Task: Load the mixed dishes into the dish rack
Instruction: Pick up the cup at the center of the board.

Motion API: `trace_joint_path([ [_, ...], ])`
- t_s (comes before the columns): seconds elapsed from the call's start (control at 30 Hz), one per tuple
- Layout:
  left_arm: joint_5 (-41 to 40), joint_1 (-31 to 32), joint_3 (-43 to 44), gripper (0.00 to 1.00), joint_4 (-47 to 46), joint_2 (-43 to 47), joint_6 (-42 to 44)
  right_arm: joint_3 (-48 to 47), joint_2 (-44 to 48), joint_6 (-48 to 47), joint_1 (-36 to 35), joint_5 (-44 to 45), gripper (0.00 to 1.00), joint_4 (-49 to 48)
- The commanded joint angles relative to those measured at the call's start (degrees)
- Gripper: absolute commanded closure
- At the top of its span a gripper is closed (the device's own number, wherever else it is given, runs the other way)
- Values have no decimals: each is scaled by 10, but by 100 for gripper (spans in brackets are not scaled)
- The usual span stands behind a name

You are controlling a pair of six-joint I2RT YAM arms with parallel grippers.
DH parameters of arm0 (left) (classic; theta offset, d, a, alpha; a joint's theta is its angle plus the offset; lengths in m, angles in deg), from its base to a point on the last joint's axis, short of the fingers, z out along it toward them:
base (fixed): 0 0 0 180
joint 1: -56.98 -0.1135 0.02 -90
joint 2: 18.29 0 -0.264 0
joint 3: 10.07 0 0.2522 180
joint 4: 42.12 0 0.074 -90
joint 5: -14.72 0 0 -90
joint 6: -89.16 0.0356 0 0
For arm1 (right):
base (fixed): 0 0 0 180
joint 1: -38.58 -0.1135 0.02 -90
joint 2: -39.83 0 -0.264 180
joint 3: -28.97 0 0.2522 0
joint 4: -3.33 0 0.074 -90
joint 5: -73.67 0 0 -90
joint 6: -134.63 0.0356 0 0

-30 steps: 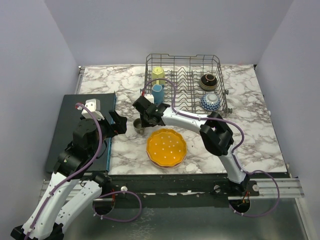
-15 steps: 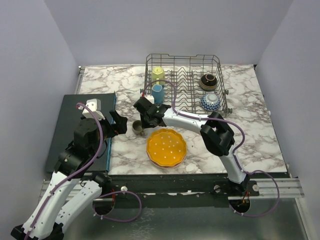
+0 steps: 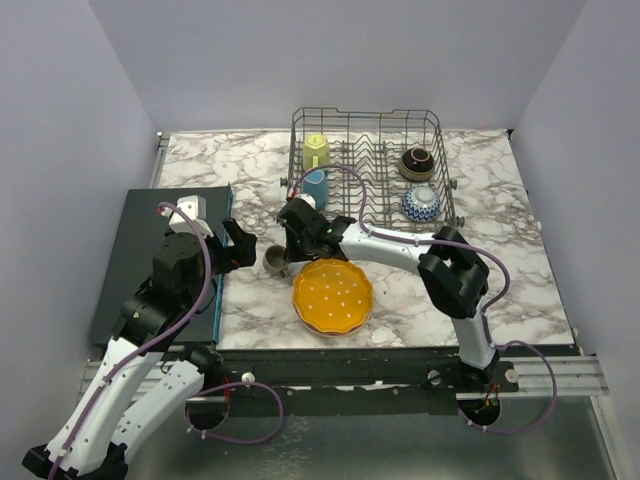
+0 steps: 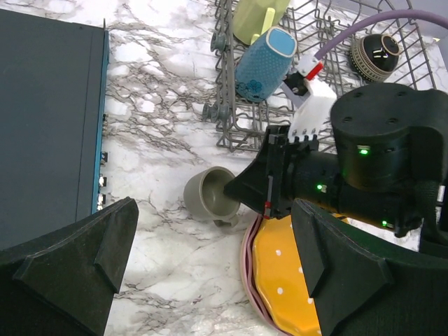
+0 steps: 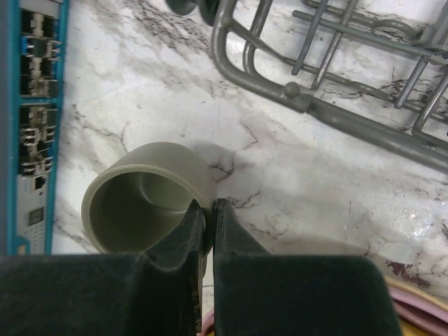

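Observation:
A grey mug (image 3: pixel 273 258) (image 4: pixel 209 194) (image 5: pixel 142 197) stands upright on the marble, left of the stacked plates. My right gripper (image 3: pixel 286 249) (image 5: pixel 208 207) is shut on its rim, one finger inside and one outside. A scalloped orange white-dotted plate (image 3: pixel 333 295) (image 4: pixel 290 276) rests on a pink plate (image 4: pixel 246 267). The dish rack (image 3: pixel 368 112) (image 4: pixel 225 112) (image 5: pixel 308 105) holds a yellow mug (image 3: pixel 317 150), a blue mug (image 3: pixel 315 185) (image 4: pixel 262 63), a brown bowl (image 3: pixel 417 162) and a patterned bowl (image 3: pixel 421 203). My left gripper (image 3: pixel 236 246) (image 4: pixel 210 234) hovers open, left of the grey mug.
A dark flat device (image 3: pixel 140 250) (image 4: pixel 42 105) with ports along its blue edge lies on the left of the table, close beside the grey mug. The rack's front left corner stands just behind my right gripper. The right arm reaches across the table above the plates.
My right gripper's jaws have closed onto the grey mug's rim, and the right arm's elbow has swung to the right. The left arm has shifted only slightly.

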Motion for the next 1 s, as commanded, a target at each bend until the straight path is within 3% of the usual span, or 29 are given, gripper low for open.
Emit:
trace_joint_path([
  [0.0, 1, 1, -7, 1, -9, -5, 4, 27, 60, 10, -3, -33, 99, -67],
  [0.53, 61, 1, -12, 1, -25, -18, 4, 163, 199, 16, 8, -117, 99, -162],
  [0.97, 218, 1, -20, 1, -79, -17, -7, 332, 358, 57, 65, -221, 100, -268],
])
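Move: The right fingers are already shut on the rim of the tilted gray cup, whose middle is about 3 cm to their left and 2 cm lower. From that hand the orange plate's middle lies some 10 cm right, 7 cm back and 6 cm below; the rack's near-left corner is about 6 cm straight ahead, and the blue mug 15 cm ahead and 6 cm right. From the open left hand, the cup is about 8 cm ahead, 7 cm right and 22 cm below. Keeping its pinch on the cup's rim, the right hand lifts the cup about 10 cm and draws back some 5 cm, then from midway also swings some 5 cm to its right over the orange plate, rolling so that its left side rises about 25 degrees. Late on, the left hand shifts about 4 cm right after the cup, turning some 15 degrees clockwise, its fingers still wide open and touching nothing. ##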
